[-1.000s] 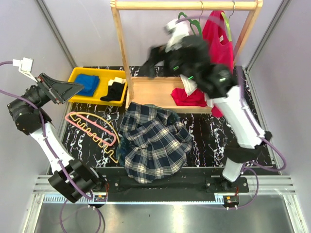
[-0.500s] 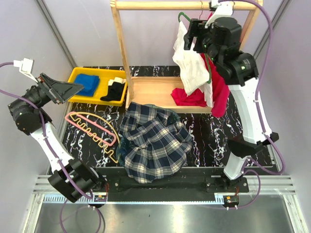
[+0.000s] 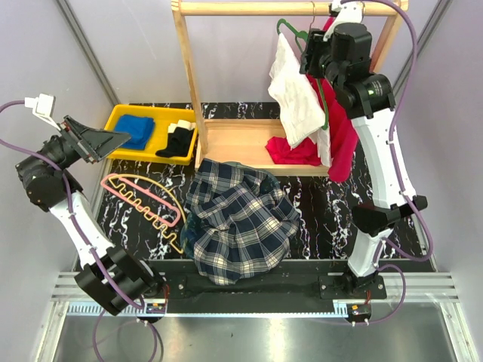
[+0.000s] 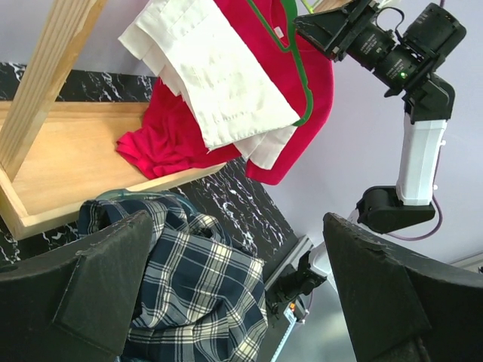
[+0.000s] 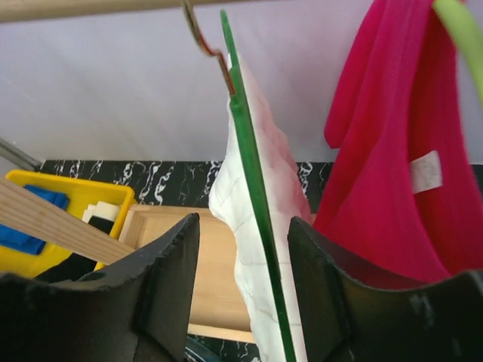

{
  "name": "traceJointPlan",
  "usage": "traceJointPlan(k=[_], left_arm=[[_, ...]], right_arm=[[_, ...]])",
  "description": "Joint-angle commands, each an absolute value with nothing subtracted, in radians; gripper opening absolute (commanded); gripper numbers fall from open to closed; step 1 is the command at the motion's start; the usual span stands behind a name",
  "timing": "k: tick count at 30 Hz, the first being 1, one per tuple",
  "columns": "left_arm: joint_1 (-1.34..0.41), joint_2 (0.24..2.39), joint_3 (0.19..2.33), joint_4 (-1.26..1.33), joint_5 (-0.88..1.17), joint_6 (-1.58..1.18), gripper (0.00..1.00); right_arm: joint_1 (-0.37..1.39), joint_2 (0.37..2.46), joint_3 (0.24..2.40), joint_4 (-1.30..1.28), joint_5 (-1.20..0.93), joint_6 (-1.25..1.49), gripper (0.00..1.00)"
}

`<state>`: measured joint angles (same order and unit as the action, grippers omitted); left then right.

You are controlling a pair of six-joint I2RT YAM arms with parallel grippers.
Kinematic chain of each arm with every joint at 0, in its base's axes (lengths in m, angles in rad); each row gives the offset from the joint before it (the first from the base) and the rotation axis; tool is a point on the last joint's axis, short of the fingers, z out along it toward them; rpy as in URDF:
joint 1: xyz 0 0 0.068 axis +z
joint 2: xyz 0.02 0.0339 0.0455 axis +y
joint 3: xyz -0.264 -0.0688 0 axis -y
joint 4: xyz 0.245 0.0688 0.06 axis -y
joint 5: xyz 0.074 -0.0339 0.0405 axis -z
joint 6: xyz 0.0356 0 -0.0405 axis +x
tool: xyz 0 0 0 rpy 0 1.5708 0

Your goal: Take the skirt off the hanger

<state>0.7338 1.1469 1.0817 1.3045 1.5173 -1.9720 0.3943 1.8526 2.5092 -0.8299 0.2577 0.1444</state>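
A white skirt (image 3: 296, 94) (image 4: 219, 75) (image 5: 235, 197) hangs on a green hanger (image 3: 325, 105) (image 4: 299, 72) (image 5: 249, 151), hooked over the wooden rail (image 3: 287, 7). My right gripper (image 3: 308, 53) (image 5: 243, 226) is high up at the rail. Its jaws stand either side of the hanger's shoulder and the skirt's top, with a gap showing on both sides. My left gripper (image 3: 106, 138) (image 4: 235, 226) is held open in the air at the far left, with nothing between its fingers.
A red garment (image 3: 343, 143) hangs right behind the skirt on a light green hanger. A plaid garment (image 3: 238, 219) lies heaped mid-table beside a pink hanger (image 3: 139, 197). The yellow tray (image 3: 121, 113) holds blue and black items. The rack's wooden base (image 3: 241, 143) carries red cloth.
My right arm has swung across from in front of the rack to the green hanger, and its jaws have narrowed around it. The left arm has hardly moved.
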Motion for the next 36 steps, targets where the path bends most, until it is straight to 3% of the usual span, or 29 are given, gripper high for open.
traceJointPlan(k=[1,3,4,6,8,11,15,18,19,21,22,25,27,32,36], left_arm=[[0.735,1.134,1.048,1.589,1.684,-1.971,0.99],[0.735,1.127,1.045,1.589,1.683,-1.968,0.99],[0.735,1.126,1.040,1.589,1.683,-1.968,0.99],[0.735,1.126,1.034,1.586,1.684,-1.970,0.99],[0.735,1.121,1.028,1.588,1.684,-1.964,0.99],[0.735,1.118,1.032,1.591,1.684,-1.965,0.99],[0.655,1.150,1.103,1.601,1.648,-1.970,0.99],[0.623,1.324,1.435,1.573,1.502,-1.987,0.99],[0.620,1.377,1.658,1.407,1.459,-1.950,0.99],[0.615,1.436,1.823,1.120,1.306,-1.658,0.99],[0.604,1.460,1.956,0.689,1.245,-1.298,0.99],[0.406,1.544,2.244,-0.107,0.920,-0.696,0.99],[0.196,1.594,2.321,-0.298,0.740,-0.551,0.99],[-0.208,1.502,2.073,-0.661,0.450,-0.073,0.99],[-0.253,1.349,1.762,-0.710,0.436,-0.046,0.99]], right_arm=[[0.393,1.887,2.476,-0.798,0.163,0.178,0.53],[0.393,1.896,2.470,-0.798,0.140,0.183,0.49],[0.391,1.898,2.471,-0.796,0.132,0.187,0.40],[0.393,1.904,2.473,-0.799,0.121,0.189,0.34],[0.393,1.901,2.474,-0.798,0.109,0.192,0.17],[0.393,1.884,2.470,-0.798,0.072,0.184,0.00],[0.393,1.809,2.395,-0.721,0.002,0.181,0.00],[0.393,1.709,2.280,-0.583,-0.078,0.187,0.00],[0.394,1.672,2.263,-0.556,-0.119,0.189,0.00],[0.393,1.652,2.267,-0.508,-0.181,0.207,0.00],[0.393,1.649,2.285,-0.505,-0.233,0.219,0.00],[0.394,1.638,2.376,-0.520,-0.299,0.265,0.00],[0.400,1.620,2.408,-0.535,-0.296,0.268,0.00],[0.400,1.562,2.463,-0.621,-0.224,0.198,0.00],[0.400,1.513,2.436,-0.641,-0.258,0.202,0.00]])
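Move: The near arm of the green hanger, with the white skirt on it, slants between the right hand's open fingers some 2 cm ahead, 3 cm to its left and 5 cm lower; the skirt's middle hangs about 4 cm ahead, 5 cm left and 18 cm below that hand, the red top about 8 cm right, level and 15 cm lower. From the left hand the skirt is roughly 26 cm ahead, 33 cm right and 8 cm lower, the rack's left post some 26 cm ahead and 15 cm right. The green hanger's near arm is pinched as the right hand sinks about 5 cm with a little forward and left and shuts; the hand then draws it back some 12 cm and up 10, turning nearly 30 degrees counter-clockwise in all. The left hand, fingers open, first swings steeply up over 20 cm, then right, forward and down again towards the skirt, ending 17 cm right and 13 ahead of its start. ##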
